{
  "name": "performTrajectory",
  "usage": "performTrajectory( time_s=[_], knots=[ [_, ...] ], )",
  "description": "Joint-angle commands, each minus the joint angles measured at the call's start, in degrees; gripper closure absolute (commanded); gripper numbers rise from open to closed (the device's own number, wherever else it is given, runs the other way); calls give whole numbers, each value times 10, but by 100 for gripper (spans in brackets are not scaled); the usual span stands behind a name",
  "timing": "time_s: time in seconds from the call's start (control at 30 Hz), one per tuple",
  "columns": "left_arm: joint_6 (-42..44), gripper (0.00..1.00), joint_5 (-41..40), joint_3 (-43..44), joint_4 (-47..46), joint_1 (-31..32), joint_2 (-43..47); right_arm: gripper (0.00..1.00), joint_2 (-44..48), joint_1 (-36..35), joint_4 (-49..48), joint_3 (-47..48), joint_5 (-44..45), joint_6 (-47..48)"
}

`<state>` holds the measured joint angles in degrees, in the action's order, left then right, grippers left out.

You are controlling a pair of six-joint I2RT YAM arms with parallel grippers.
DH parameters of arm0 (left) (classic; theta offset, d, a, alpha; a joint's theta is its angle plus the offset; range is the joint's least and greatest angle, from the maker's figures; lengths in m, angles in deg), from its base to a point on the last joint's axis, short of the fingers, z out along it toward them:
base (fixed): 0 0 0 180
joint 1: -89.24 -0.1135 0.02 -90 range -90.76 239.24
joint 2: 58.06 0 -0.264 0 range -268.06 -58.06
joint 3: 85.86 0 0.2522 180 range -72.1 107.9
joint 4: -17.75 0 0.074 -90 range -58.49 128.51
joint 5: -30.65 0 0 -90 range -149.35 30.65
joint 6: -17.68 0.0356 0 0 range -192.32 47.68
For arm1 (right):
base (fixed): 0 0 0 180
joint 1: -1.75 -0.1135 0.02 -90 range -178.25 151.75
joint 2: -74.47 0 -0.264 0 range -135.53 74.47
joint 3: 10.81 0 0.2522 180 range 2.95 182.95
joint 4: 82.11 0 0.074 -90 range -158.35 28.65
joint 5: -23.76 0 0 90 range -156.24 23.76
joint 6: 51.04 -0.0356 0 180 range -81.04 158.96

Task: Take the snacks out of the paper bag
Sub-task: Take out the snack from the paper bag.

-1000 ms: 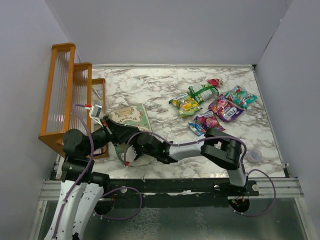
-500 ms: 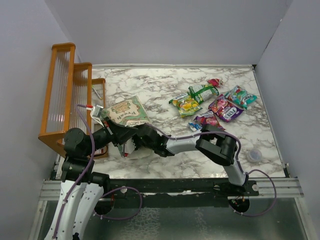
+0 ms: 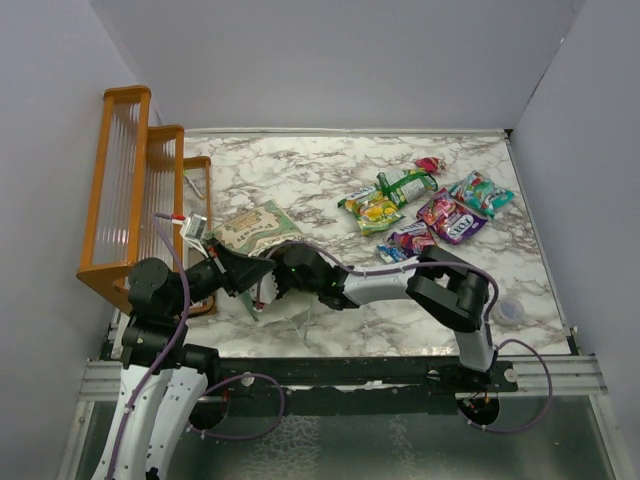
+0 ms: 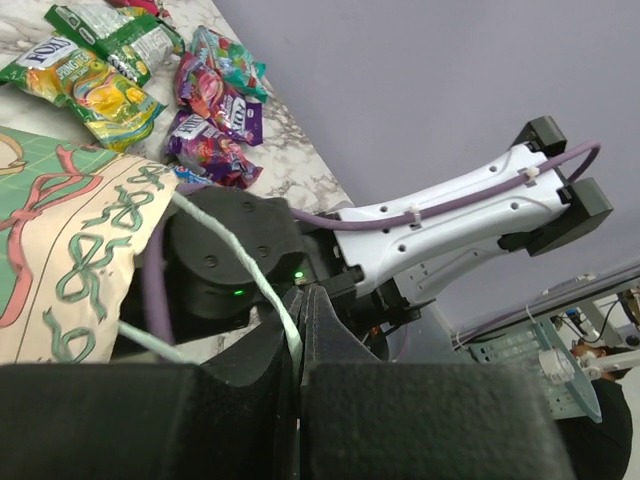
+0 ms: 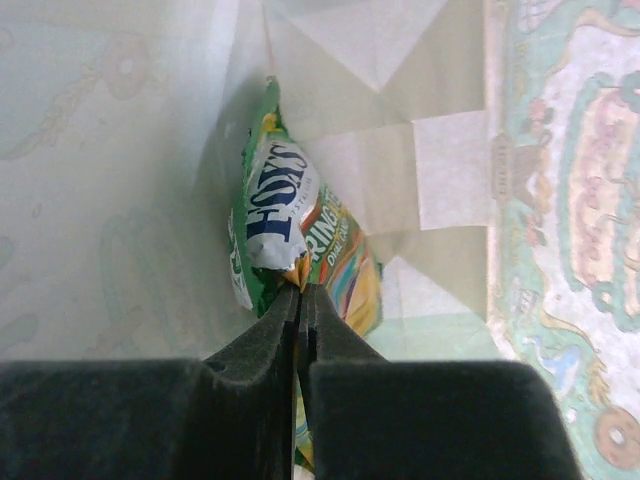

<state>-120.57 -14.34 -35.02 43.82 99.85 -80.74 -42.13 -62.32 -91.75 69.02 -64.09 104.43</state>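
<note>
The paper bag [image 3: 256, 228] lies tilted on the marble table, its mouth toward the arms. My left gripper [image 4: 300, 297] is shut on the bag's white string handle [image 4: 232, 252] and holds the mouth up. My right gripper [image 5: 300, 292] is inside the bag, shut on the corner of a green-and-yellow snack packet [image 5: 285, 215] that lies against the white inner wall. In the top view its fingers are hidden in the bag mouth. Several other snacks [image 3: 372, 210] lie loose on the table at the right, seen as snacks [image 4: 90, 85] in the left wrist view.
An orange wooden rack [image 3: 130, 190] stands along the left edge, close behind the bag. A small red-and-white part [image 3: 191, 222] sits on my left arm. A round translucent disc [image 3: 510, 310] lies near the right front corner. Grey walls enclose the table.
My right gripper has pushed deeper into the bag and gone from open to shut on the green-and-yellow packet. The bag has shifted back and left. The left gripper kept its hold on the handle.
</note>
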Motion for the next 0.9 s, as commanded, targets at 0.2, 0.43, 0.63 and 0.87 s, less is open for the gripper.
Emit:
performTrajectory(
  time_s=[0.2,0.43,0.63,0.87],
  knots=[
    [10,100,-37,-8,-10,0,13,99,183,-29,24,-110,-121,-105],
    [3,100,-40,-21,-19,0,10,99,268,-40,11,-178,-163,-196],
    [-5,100,-60,-18,-17,0,5,99,329,-42,16,-202,-178,-247],
    [-3,100,-152,-11,58,0,10,99,409,-41,47,-193,-205,-330]
  ],
)
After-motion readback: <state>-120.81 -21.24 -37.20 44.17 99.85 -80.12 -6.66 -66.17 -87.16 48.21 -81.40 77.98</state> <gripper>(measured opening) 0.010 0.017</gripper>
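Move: The right hand is inside the paper bag with its fingers already shut on the green snack, whose middle lies about 2 cm ahead, 3 cm left and 3 cm below. The bag's mouth is some 8 cm back, 5 cm right and 6 cm up; on the table the yellow snack lies roughly 16 cm ahead and 28 cm right, 6 cm lower. From the left hand, holding the handle, the green snack is about 13 cm ahead, 3 cm left and 25 cm below. Back towards the base, with a good part upwards and some to its right, the right hand draws the still-pinched green snack from deep in the bag towards its mouth, some 13 cm back and 10 cm up, its wrist turning about 30 degrees so the fingers point more squarely left. The left hand keeps its pinch on the handle, easing about 2 cm forward and slightly down. ##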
